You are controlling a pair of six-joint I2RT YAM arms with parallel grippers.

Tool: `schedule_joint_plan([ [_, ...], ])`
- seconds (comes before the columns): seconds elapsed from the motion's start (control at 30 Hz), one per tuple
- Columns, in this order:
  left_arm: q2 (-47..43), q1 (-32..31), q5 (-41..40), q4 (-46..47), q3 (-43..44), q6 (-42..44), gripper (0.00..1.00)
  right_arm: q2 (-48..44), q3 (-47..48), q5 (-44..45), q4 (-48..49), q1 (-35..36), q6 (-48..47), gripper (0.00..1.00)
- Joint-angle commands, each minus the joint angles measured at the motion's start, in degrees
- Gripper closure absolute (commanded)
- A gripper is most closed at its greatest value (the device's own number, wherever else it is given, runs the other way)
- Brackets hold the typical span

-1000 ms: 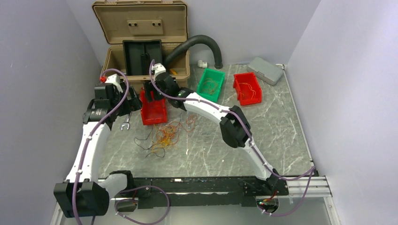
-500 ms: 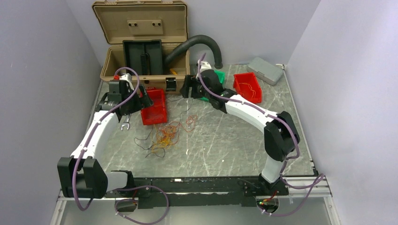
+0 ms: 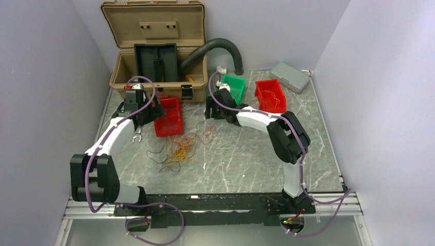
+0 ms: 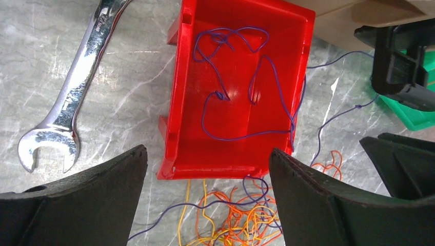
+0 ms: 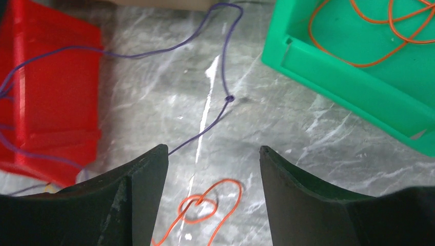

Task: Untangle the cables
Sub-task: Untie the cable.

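The cables (image 3: 179, 147) lie as a loose tangle of orange, yellow and dark wires on the marble table in front of a red bin (image 3: 168, 119). Seen from the left wrist, that tangle (image 4: 241, 223) sits just below the red bin (image 4: 231, 148), which holds a purple wire (image 4: 221, 95) trailing out over its edge. My left gripper (image 3: 153, 109) (image 4: 206, 151) hangs open above the bin's near edge, holding nothing. My right gripper (image 3: 209, 110) (image 5: 213, 148) is open over bare table, above a small orange wire loop (image 5: 205, 205) and near a purple strand (image 5: 225, 97).
A steel wrench (image 3: 137, 136) (image 4: 66, 107) lies left of the red bin. A green bin (image 3: 233, 88) (image 5: 359, 66) and a second red bin (image 3: 270, 95) hold orange wires. Behind stand an open tan toolbox (image 3: 154, 46), a black hose (image 3: 218, 45) and a grey box (image 3: 290, 77).
My right gripper left the near red bin, swung right and came down between the bins. My left gripper moved right, up to the red bin. Both jaws narrowed slightly.
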Motion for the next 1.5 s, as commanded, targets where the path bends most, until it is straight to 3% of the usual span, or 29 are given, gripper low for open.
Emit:
schedule_joint_plan([
  [0.0,1.54,-0.05,-0.29,4.75,-0.84,-1.31,0.1,3.35,3.41,2.37,7.12,-1.46,2.03,0.33],
  [0.33,-5.92,-1.97,-5.15,7.65,-7.71,-4.92,0.06,15.79,13.96,0.98,9.54,-2.22,-0.7,0.38],
  [0.4,-7.34,-2.02,-5.04,7.58,-8.23,-4.85,0.06,17.09,15.84,0.29,8.9,-2.18,-1.62,0.5],
  [0.43,-8.11,-2.17,-5.11,7.4,-8.39,-4.83,0.06,17.01,15.7,0.09,9.35,-2.18,-1.93,0.61],
  [0.47,-9.05,-2.64,-5.46,7.17,-8.65,-4.8,0.06,16.4,14.88,-0.05,9.9,-2.2,-1.95,0.81],
  [0.53,-11.32,-4.65,-7.12,7.5,-9.49,-4.21,0.06,12.86,10.47,0.02,12.55,-2.19,-2.1,1.0],
  [0.73,-15.09,-11.04,-9.27,7.48,-10.21,-2.97,0.06,-8.56,-12.07,-0.43,21.53,-2.04,-2.2,1.0],
  [1.07,-15.72,-17.54,-8.97,6.18,-7.74,0.35,0.06,-42.92,-32.43,-0.35,9.19,-1.98,-5.39,1.0],
  [1.27,-15.38,-19.02,-6.07,6.06,-5.99,2.84,0.06,-58.02,-31.35,-4.41,0.7,-1.93,-11.13,1.0],
  [1.47,-10.78,-20.08,-1.59,4.48,-0.18,5.8,0.06,-58.97,-21.26,-12.75,-7.68,-1.77,-14.49,1.0],
])
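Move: Ahead of the right hand, the bend of purple cable by its small knot lies about 7 cm forward, 2 cm left and 5 cm below the fingers. From that hand, the red bin is roughly 17 cm left and 2 cm ahead, the green bin 12 cm ahead and 7 cm right, the small orange loop 5 cm back and 1 cm left. The left hand has the cable bend some 19 cm right, 8 cm ahead and 11 cm below. Reaching forward about 7 cm and down 4 onto the purple cable near the knot, the right hand shuts on it, pinching it, then hauls it back about 20 cm, up about 25 and rightward past the orange loop, fingers tipping up. The open left hand dips and draws back slightly, then swings about 10 cm right and rises, turning clockwise. ##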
